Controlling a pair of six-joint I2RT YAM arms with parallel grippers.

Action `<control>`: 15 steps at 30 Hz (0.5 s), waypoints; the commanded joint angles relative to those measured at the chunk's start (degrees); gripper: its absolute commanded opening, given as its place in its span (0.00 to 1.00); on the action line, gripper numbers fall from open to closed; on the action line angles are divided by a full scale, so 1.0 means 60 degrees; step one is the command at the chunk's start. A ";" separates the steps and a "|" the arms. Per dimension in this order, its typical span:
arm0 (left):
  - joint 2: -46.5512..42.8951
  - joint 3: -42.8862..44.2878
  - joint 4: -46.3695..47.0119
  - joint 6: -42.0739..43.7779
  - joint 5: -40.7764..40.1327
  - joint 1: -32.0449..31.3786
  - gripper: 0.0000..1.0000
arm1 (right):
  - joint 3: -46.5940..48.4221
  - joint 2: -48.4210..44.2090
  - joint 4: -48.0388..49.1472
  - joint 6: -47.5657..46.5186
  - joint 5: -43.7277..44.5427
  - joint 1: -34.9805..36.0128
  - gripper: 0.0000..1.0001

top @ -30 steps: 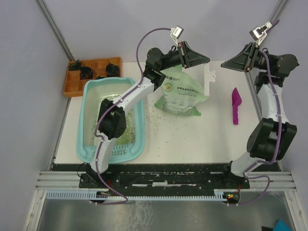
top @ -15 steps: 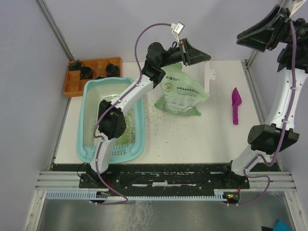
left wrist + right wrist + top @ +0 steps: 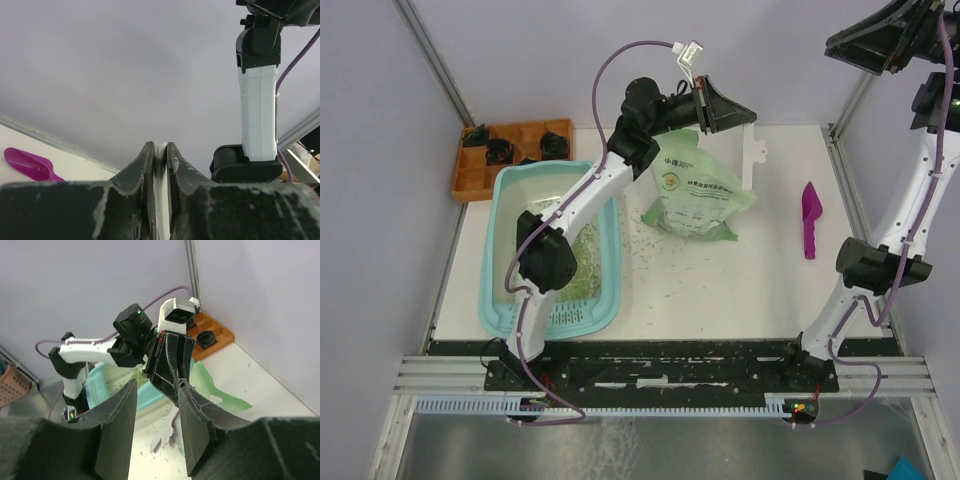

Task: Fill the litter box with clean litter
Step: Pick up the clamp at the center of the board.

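Observation:
The light teal litter box (image 3: 498, 258) lies at the table's left, with pale green litter (image 3: 582, 272) along its right side and more grains scattered on the table (image 3: 665, 262). The green and white bag (image 3: 698, 195) stands just right of the box. My left gripper (image 3: 750, 118) hovers over the bag's top, shut on a thin white strip (image 3: 755, 160) that hangs beside the bag; the left wrist view shows the sheet (image 3: 160, 165) pinched between the fingers. My right gripper (image 3: 832, 44) is raised high at the far right, open and empty. From there it looks down on the left gripper (image 3: 172, 360).
A magenta scoop (image 3: 810, 216) lies on the table right of the bag. An orange compartmented tray (image 3: 470, 178) with black parts sits behind the litter box. Frame posts and walls stand close on both sides.
My right arm has swung up and away to the far right corner, leaving the strip. The left gripper has lifted slightly, still shut on the white strip.

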 commanded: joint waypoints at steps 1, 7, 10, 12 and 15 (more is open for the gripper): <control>-0.0803 0.0685 -0.0394 0.0896 -0.0292 -0.0050 0.03 | 0.0422 -0.0730 -0.2059 -0.0975 0.1536 -0.0200 0.46; -0.0917 0.0854 -0.0919 0.1368 -0.0422 -0.0044 0.03 | 0.0172 -0.2213 -0.8707 -0.7739 0.5287 -0.1060 0.46; -0.0985 0.0841 -0.1040 0.1556 -0.0532 -0.0043 0.03 | -0.2066 -0.3627 -1.0601 -1.1852 0.9076 -0.0757 0.45; -0.0994 0.0850 -0.1075 0.1632 -0.0583 -0.0042 0.03 | -0.3286 -0.4145 -1.1041 -1.3052 1.0648 -0.0746 0.38; -0.0990 0.0854 -0.1129 0.1735 -0.0655 -0.0043 0.03 | -0.3535 -0.4060 -1.3325 -1.4076 1.0687 -0.0765 0.03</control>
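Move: The left hand still holds the clamp, with the litter bag's middle some 30 cm below it, about 7 cm to its left and nearly level fore and aft. The clamp hangs roughly 11 cm left of the empty right hand, 2 cm back and 22 cm below; the bag lies about 18 cm left, 3 cm ahead and 46 cm below, the scoop some 10 cm right, 1 cm ahead and 56 cm below. The empty right hand swings about 10 cm right, away from the clamp, turning some 55 degrees clockwise while its fingers close. ##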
